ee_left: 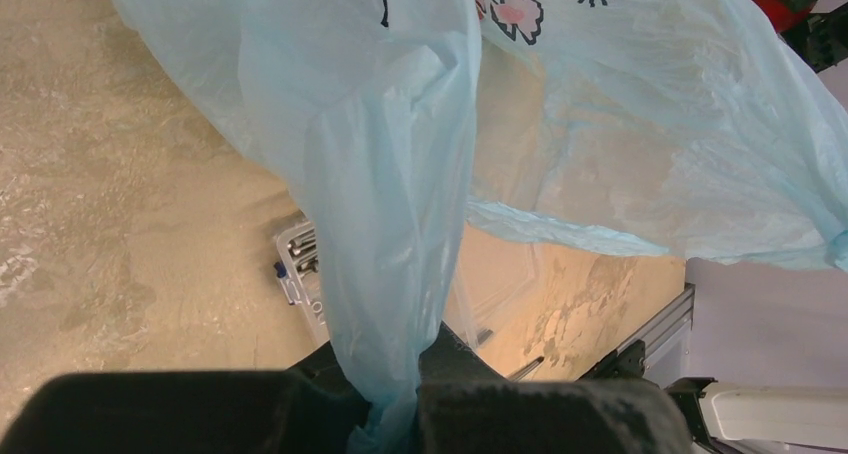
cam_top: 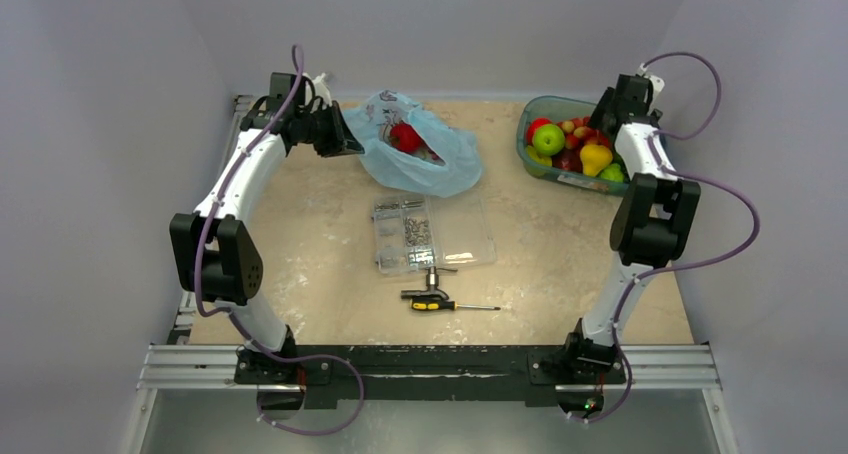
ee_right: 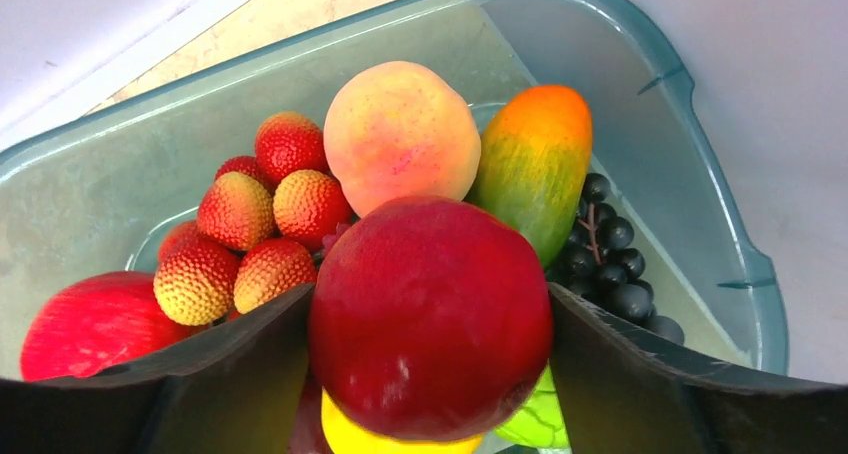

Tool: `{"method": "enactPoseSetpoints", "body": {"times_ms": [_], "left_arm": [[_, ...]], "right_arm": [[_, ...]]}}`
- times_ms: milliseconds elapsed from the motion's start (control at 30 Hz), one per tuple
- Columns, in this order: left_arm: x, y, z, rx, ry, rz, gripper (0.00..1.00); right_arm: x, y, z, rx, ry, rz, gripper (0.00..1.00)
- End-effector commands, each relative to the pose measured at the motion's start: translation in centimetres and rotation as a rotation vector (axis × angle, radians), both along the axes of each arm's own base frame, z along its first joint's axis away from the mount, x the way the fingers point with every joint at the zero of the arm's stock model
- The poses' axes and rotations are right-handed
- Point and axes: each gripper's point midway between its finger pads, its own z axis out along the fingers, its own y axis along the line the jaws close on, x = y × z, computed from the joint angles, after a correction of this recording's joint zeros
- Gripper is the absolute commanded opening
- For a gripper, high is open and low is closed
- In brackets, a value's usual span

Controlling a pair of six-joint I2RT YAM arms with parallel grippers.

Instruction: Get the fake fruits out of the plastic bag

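The light blue plastic bag (cam_top: 420, 154) lies at the back of the table with a red fruit (cam_top: 404, 137) showing in its mouth. My left gripper (cam_top: 338, 137) is shut on a bunched strip of the bag (ee_left: 400, 174), which rises from between the jaws (ee_left: 395, 414). My right gripper (ee_right: 430, 304) hangs over the teal tub (ee_right: 700, 174) and is open, with a dark red round fruit (ee_right: 430, 334) between its fingers. That fruit sits just above the pile of fake fruits in the tub.
The tub (cam_top: 527, 154) at the back right holds a peach (ee_right: 400, 134), a mango (ee_right: 535, 164), lychees (ee_right: 250, 224) and dark grapes (ee_right: 610, 264). A clear compartment box of screws (cam_top: 430, 234) and a screwdriver (cam_top: 440, 304) lie mid-table.
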Motion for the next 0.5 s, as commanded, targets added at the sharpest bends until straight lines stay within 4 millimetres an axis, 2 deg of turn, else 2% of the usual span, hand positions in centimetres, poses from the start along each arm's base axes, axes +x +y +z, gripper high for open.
{"method": "enactPoseSetpoints", "body": {"times_ms": [0,133,267,367,467], "left_arm": [[-0.1,0.1,1.8,-0.001,-0.047,-0.013,0.00],[-0.3,0.1,2.0,-0.001,-0.053,-0.012,0.00],[-0.4,0.0,2.2,-0.009,-0.054,-0.013,0.00],[-0.5,-0.2,2.0,-0.016,-0.047,-0.019,0.00],[-0.6,-0.5,2.0,-0.021,-0.044,-0.023,0.00]], "right_arm": [[0.1,0.1,3.8,-0.097,-0.024,0.002,0.86],[-1.8,-0.8,3.8,-0.123,0.013,-0.087,0.95],[-3.6,-1.1,4.2,-0.154,0.025,-0.129,0.97],[-4.5,0.0,6.1,-0.219,0.008,-0.127,0.98],[-4.2,3.3,8.4,-0.220,-0.050,-0.064,0.98]]}}
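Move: The pomegranate sits at the right hand's own point, between its loosening fingers, with its resting spot among the other fake fruits about 6 cm straight below. At that lower level the peach lies some 6 cm ahead and 2 cm left, the mango 2 cm ahead and 4 cm right, the black grapes 3 cm back and 4 cm right, the yellow fruit 1 cm back and 5 cm left. From the left hand, the pomegranate is roughly 62 cm right, 6 cm ahead and a little lower. The pomegranate is let go over the right end of the tub as the right hand's fingers spread from around it to fully open. Nearly still at first, the emptied hand then draws back about 4 cm, rising some 2 cm near the end, and rolls roughly 10 degrees, its left side dipping. ##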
